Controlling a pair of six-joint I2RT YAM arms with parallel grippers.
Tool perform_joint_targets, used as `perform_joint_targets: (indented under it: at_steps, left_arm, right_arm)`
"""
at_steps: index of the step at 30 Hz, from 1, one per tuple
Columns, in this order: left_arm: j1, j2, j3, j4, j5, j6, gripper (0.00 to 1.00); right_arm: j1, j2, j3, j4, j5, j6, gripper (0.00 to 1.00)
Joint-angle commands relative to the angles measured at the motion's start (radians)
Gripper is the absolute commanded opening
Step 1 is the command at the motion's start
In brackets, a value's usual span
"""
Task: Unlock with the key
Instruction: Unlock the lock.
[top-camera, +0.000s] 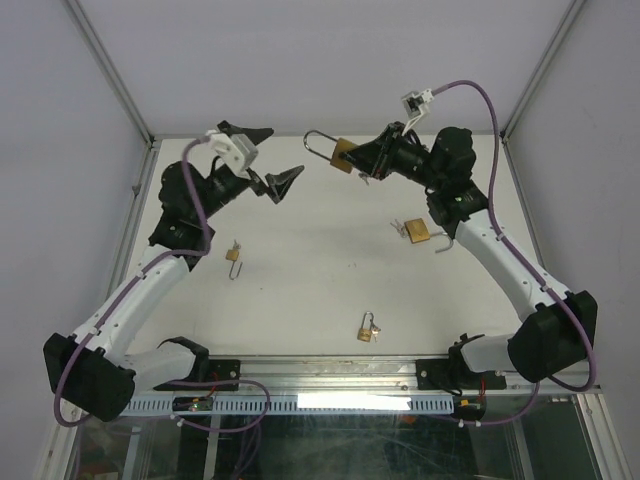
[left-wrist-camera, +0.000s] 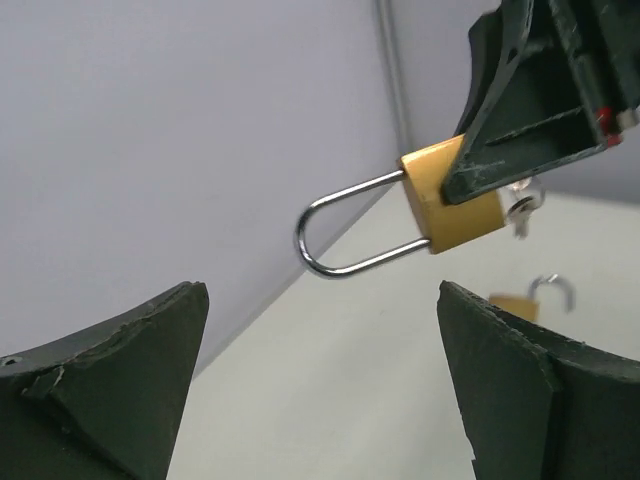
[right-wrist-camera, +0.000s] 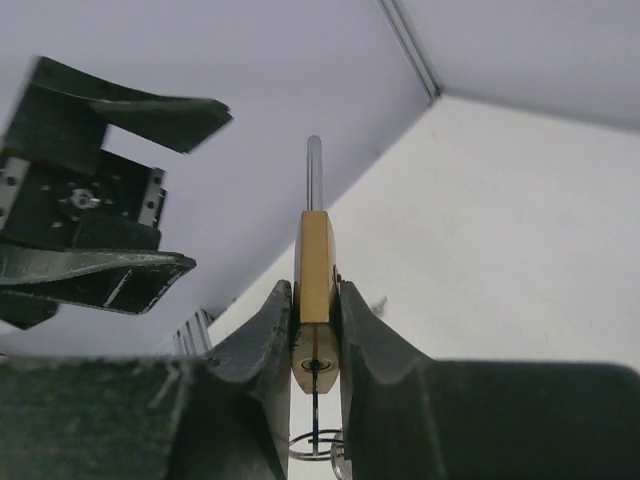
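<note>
A brass padlock (top-camera: 342, 156) hangs in the air above the far part of the table, its steel shackle (top-camera: 318, 145) pointing left. My right gripper (top-camera: 362, 158) is shut on the lock's body (right-wrist-camera: 315, 262), one finger on each flat side. A key (right-wrist-camera: 316, 405) sits in the keyhole underneath, with its ring hanging below. My left gripper (top-camera: 283, 153) stands wide open just left of the shackle and touches nothing. In the left wrist view the padlock (left-wrist-camera: 455, 200) and shackle (left-wrist-camera: 340, 238) lie above and beyond the left gripper (left-wrist-camera: 322, 340).
Three more small padlocks lie on the white table: one at the left (top-camera: 232, 254), one near the front (top-camera: 367, 329), one under the right arm (top-camera: 416, 231). Walls and metal frame posts (top-camera: 120, 80) close in the back and sides.
</note>
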Motion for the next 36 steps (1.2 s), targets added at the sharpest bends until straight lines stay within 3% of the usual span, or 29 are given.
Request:
perform_joint_targets:
  at_steps: [1,5,11,14,18,23,32,34,36]
  left_arm:
    - [0.065,0.001,0.043,0.394,0.305,-0.679,0.99]
    - [0.063,0.11,0.155,0.58,0.355,-0.969,0.97]
    - [0.023,0.223,0.303,0.698,0.255,-1.246,0.83]
    - [-0.009,0.244,0.325,0.781,0.239,-1.248,0.89]
    - [-0.066,0.275,0.369,0.869,0.185,-1.243,0.83]
    - [-0.092,0.291,0.378,0.862,0.133,-1.267,0.53]
    - [-0.117,0.291,0.369,0.825,0.108,-1.271,0.16]
    - [-0.122,0.29,0.364,0.819,0.11,-1.266,0.15]
    - [-0.13,0.293,0.358,0.817,0.121,-1.255,0.31]
  right_arm:
    - [0.0,-0.069,0.11,0.506,-0.096,0.131,0.0]
    - [0.002,-0.019,0.169,0.706,-0.112,0.186,0.0]
    - [0.017,0.047,0.26,0.839,-0.126,0.21,0.0]
    - [0.029,0.067,0.29,0.848,-0.123,0.218,0.0]
    - [0.043,0.067,0.288,0.842,-0.104,0.207,0.0]
    - [0.058,0.067,0.29,0.829,-0.101,0.202,0.0]
    - [0.072,0.052,0.275,0.824,-0.086,0.186,0.0]
    - [0.072,0.053,0.277,0.823,-0.085,0.189,0.0]
    - [0.072,0.058,0.271,0.838,-0.072,0.198,0.0]
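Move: Just to the left hand's right, about 9 cm off, 1 cm farther out and about level with its open fingers, is the body of the lock. The right hand already holds that body, its middle 2 cm left and 1 cm ahead of the grip. On the table some 36 cm below, the big open padlock lies 17 cm right of the right hand and level with it in reach. The small open lock is 15 cm left of the left hand and 6 cm back. Rising together by some 20 cm, both hands also draw back about 7–8 cm and tip their fingers upward; the right keeps its grip on the lock body. The left shifts about 7 cm to its right towards the lock, swinging clockwise and rolling its left side down, then closes from wide open and pinches the body opposite the right hand. ##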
